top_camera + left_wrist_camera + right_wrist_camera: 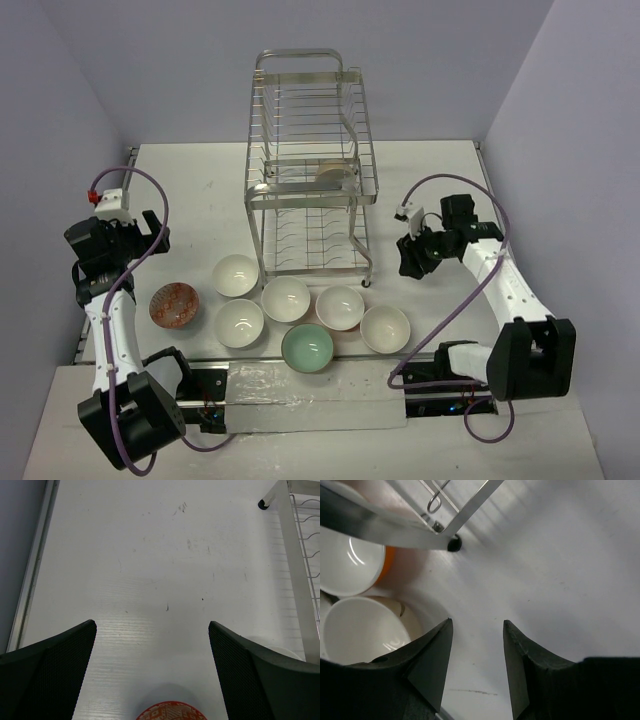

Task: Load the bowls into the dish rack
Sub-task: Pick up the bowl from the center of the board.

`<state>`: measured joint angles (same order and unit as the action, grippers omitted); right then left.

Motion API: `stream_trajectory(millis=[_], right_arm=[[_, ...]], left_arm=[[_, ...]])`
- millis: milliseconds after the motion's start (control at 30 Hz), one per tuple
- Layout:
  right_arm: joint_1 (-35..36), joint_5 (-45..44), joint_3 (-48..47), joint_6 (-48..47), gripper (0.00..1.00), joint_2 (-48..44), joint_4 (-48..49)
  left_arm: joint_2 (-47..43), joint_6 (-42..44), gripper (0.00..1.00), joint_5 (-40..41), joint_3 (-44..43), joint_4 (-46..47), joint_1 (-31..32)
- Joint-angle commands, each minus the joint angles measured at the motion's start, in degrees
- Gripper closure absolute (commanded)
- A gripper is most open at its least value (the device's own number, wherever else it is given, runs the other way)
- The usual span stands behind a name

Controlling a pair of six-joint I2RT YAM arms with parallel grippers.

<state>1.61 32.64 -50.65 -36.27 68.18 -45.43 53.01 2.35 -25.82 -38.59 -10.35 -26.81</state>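
Observation:
The silver wire dish rack (310,170) stands at the table's middle back, with one pale bowl (335,175) on its upper tier. In front of it lie several white bowls (286,298), a mint green bowl (307,348) and an orange-red patterned bowl (175,304). My left gripper (152,232) hangs wide open left of the rack, above bare table; the orange-red bowl's rim (170,712) shows just below its fingers (60,655). My right gripper (410,262) hovers right of the rack's front foot (453,544), partly open and empty, with white bowls (360,630) to its left.
Purple walls close in the table on the left, back and right. A metal rail (30,580) runs along the left table edge. The rack's lower frame (300,555) stands right of the left gripper. Both arm bases sit at the near edge.

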Motion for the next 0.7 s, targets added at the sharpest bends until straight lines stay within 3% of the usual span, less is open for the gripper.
stream_trajectory(millis=[0, 667], right_arm=[[-0.11, 2.95, -1.03, -6.95, 0.48, 2.65, -7.82], [1.81, 7.26, -0.77, -19.36, 0.47, 7.23, -21.19]], left_arm=[[-1.16, 0.29, 0.01, -1.95, -0.52, 0.33, -0.17], [-0.63, 0.73, 0.01, -2.21, -0.26, 0.07, -0.17]])
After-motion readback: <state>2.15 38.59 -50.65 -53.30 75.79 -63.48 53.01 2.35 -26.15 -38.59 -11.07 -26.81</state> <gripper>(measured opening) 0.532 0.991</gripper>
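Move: The cream bowl my right hand is going for lies about 13 cm back and 5 cm to the left of it, some 9 cm lower. The orange-sided bowl stands around 10 cm left of the cream bowl and 5 cm farther out; the rack's near right foot is about level with my right hand and 10 cm to its left. From my left hand the cream bowl is roughly 50 cm right, 18 cm back and 16 cm below. I draw my right hand back about 7 cm towards the cream bowl, away from the rack's near foot, sinking some 3 cm, mostly at the start. Meanwhile I turn the wrist counter-clockwise and tip it steeper, about 20 degrees altogether, until the fingers point left and down. They stay half open beside the bowl's near-side rim, not yet gripping. ##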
